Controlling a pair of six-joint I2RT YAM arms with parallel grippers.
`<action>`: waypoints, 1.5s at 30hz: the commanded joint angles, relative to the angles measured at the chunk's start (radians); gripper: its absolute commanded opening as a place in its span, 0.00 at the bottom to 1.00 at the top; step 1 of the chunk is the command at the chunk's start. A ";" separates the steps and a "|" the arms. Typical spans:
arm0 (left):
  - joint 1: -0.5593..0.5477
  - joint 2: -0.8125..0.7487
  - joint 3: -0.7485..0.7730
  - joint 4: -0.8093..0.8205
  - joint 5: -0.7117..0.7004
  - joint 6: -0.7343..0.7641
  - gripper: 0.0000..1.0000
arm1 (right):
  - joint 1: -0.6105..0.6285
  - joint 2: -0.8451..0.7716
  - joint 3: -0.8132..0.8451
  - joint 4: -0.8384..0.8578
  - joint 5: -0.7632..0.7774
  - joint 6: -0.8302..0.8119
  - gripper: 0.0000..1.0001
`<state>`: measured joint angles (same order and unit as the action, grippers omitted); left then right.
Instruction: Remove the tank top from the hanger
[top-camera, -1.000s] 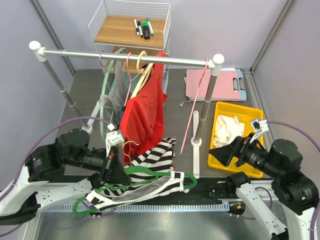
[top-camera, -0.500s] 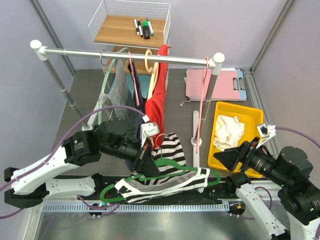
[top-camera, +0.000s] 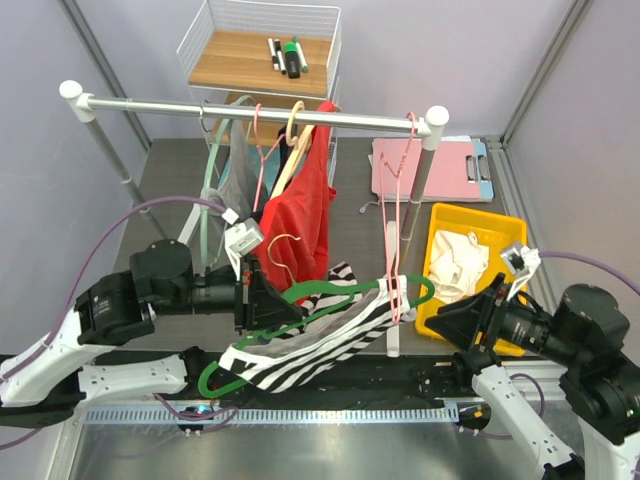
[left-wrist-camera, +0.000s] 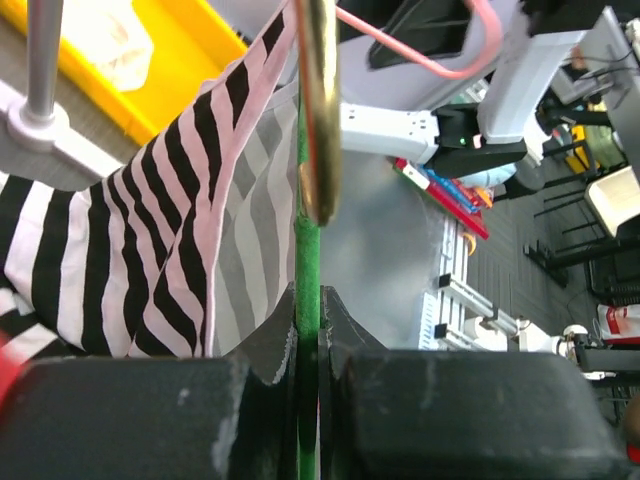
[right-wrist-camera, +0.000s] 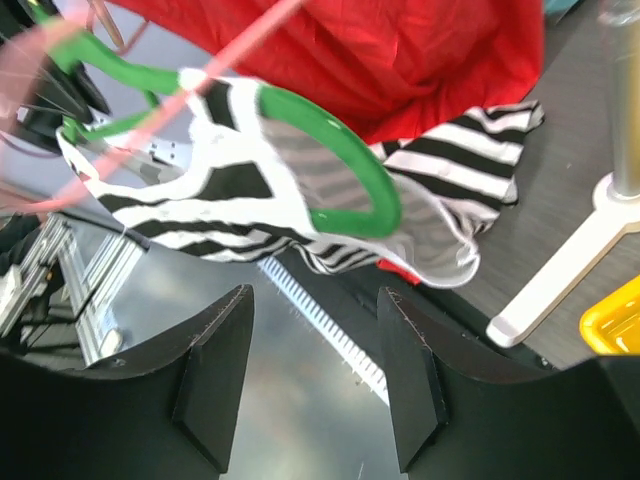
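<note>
A black-and-white striped tank top (top-camera: 310, 340) hangs on a green hanger (top-camera: 345, 290) held low over the table's front, tilted up to the right. My left gripper (top-camera: 270, 305) is shut on the hanger's green neck (left-wrist-camera: 308, 260), under its gold hook (left-wrist-camera: 318, 120); striped cloth (left-wrist-camera: 150, 230) drapes to the left of it. Off the hanger's right end, my right gripper (top-camera: 452, 318) stands open, holding nothing. In its wrist view the right gripper (right-wrist-camera: 315, 300) is below the hanger's green end (right-wrist-camera: 340, 150) and the tank top's white straps (right-wrist-camera: 230, 190).
A clothes rail (top-camera: 250, 108) carries a red garment (top-camera: 300, 220), other hangers and a pink hanger (top-camera: 400, 200) reaching down to the striped top. The rail's right post (top-camera: 405, 240) stands beside a yellow bin (top-camera: 478, 210). A pink clipboard (top-camera: 420, 165) and a wire shelf (top-camera: 260, 50) are behind.
My left gripper has swung the hanger up, so its right end has risen against the pink hanger. The right gripper's jaws have narrowed and stay empty.
</note>
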<state>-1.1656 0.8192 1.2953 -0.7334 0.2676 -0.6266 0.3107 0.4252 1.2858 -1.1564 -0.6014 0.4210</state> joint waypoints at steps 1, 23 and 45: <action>-0.002 0.031 0.024 0.137 -0.004 -0.010 0.00 | -0.012 0.069 -0.017 0.081 -0.121 -0.048 0.58; -0.002 0.080 0.033 0.152 0.073 -0.007 0.00 | -0.010 0.084 -0.167 0.191 -0.087 -0.018 0.45; -0.002 0.034 0.062 0.010 -0.080 0.027 0.00 | -0.010 -0.017 -0.180 0.162 0.133 0.068 0.01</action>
<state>-1.1656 0.8989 1.3022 -0.7013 0.2554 -0.6201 0.3038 0.4461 1.0809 -0.9642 -0.5884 0.4725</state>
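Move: The tank top's right-hand strap, near that end of the green hanger, lies about 4 cm ahead of the half-open right hand, 4 cm to its left and some 2 cm lower. From the left hand, which already grips the hanger's middle, it lies roughly 12 cm to the right, 3 cm ahead and 2 cm lower. The empty pink hanger hangs about 9 cm ahead of the right hand, 6 cm left and 4 cm higher; the red shirt hangs some 11 cm straight ahead of the left hand, 6 cm lower. The tank top's right-hand strap is brought to the right hand as the left hand, keeping its grip on the green hanger, shifts about 3 cm to the right and then nearly holds there. The right hand goes some 4.5 cm forward while sinking 3 cm and edging left beside the pink hanger, then shuts its fingers to pinch the strap at the hanger's end. ##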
